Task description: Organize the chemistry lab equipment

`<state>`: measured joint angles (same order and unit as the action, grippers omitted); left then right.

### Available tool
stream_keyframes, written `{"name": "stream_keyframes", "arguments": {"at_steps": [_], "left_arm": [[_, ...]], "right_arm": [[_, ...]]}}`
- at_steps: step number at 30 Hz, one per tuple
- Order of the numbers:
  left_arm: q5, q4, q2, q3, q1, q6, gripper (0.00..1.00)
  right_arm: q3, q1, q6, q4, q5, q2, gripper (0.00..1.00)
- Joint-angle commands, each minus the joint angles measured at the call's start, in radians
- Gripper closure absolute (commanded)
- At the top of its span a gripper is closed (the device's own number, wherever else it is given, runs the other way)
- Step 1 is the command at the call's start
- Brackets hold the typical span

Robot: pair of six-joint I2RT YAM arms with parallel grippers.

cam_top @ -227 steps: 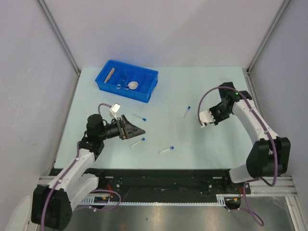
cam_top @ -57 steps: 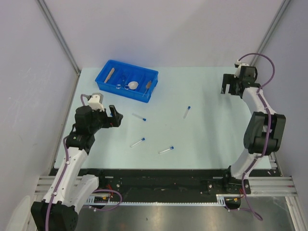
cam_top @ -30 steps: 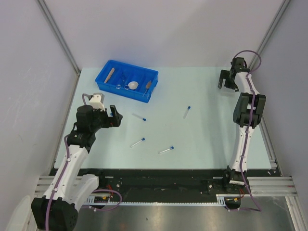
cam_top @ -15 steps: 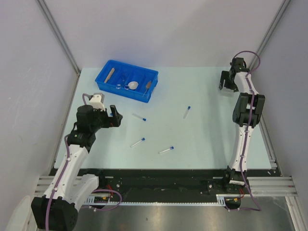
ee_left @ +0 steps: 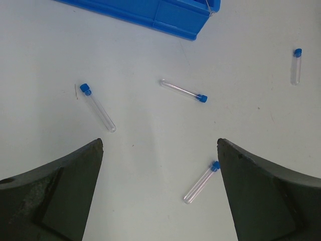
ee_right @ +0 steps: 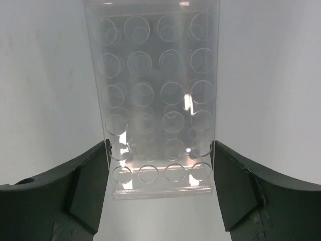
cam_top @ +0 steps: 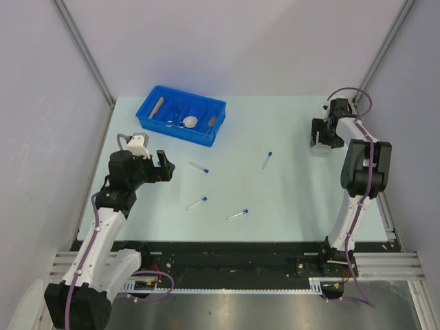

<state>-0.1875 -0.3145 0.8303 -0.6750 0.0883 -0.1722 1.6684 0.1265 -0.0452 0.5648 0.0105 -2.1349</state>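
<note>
The clear tube rack (ee_right: 158,100) fills the right wrist view, and my right gripper (ee_right: 160,145) is shut on it, one finger pressed to each side near its lower end. In the top view that gripper (cam_top: 321,134) is at the table's far right. My left gripper (ee_left: 159,143) stands open above the table at the left (cam_top: 163,167), holding nothing. Several blue-capped tubes lie loose: one (ee_left: 98,107), a second (ee_left: 183,91), a third (ee_left: 200,182) by the right finger. A wooden stick (cam_top: 158,106), white dish (cam_top: 191,122) and brown-handled tool (cam_top: 212,123) lie in the bin.
The blue bin (cam_top: 181,114) sits at the far left of the table, and its edge (ee_left: 150,12) shows at the top of the left wrist view. Grey walls enclose the table on three sides, and the right one stands close behind the right arm.
My right gripper has moved farther back and lower at the far right and has closed onto the tube rack. The left arm has moved too, but the tubes have not.
</note>
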Motion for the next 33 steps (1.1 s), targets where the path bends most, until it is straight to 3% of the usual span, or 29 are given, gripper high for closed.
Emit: {"name": "stream_keyframes", "arguments": {"at_steps": [1, 12, 17, 28, 33], "left_arm": [[-0.013, 0.018, -0.036, 0.000, -0.007, 0.042, 0.00], [-0.064, 0.032, -0.060, 0.006, -0.007, 0.040, 0.00], [-0.089, 0.038, -0.066, 0.009, -0.005, 0.039, 0.00], [-0.164, 0.058, -0.082, 0.018, -0.002, 0.045, 0.00], [-0.173, 0.060, -0.080, 0.020, 0.004, 0.048, 0.00]], "right_arm": [[-0.220, -0.037, -0.084, -0.082, -0.053, 0.245, 0.55], [-0.535, -0.077, -0.260, 0.036, -0.205, 0.559, 0.57], [-0.671, -0.208, -0.358, 0.035, -0.192, 0.704, 0.56], [-0.838, -0.468, -0.545, 0.009, -0.106, 0.753, 0.52], [-0.843, -0.524, -0.715, 0.052, -0.224, 0.748, 0.47]]}}
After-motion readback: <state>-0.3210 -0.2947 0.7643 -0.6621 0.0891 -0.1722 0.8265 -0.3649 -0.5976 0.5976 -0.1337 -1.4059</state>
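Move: The clear table where I take the test-tube rack, already in my right grip, lies some 22 cm back and 19 cm left of my right hand, roughly 3 cm lower. Of the right hand's neighbours, one blue-capped tube lies about 9 cm back and 20 cm left, and the near tube about 30 cm back and 30 cm left. From my left hand that spot is about 30 cm right, 1 cm back and 16 cm below. Keeping the clear rack pinched in my right hand, I sweep it back about 23 cm and left about 17 cm, to the middle of the near table, lifting it a few centimetres on the way and lowering it again. My wrist swings some 60 degrees counter-clockwise. My empty left hand, staying open, drifts slightly right and up. ##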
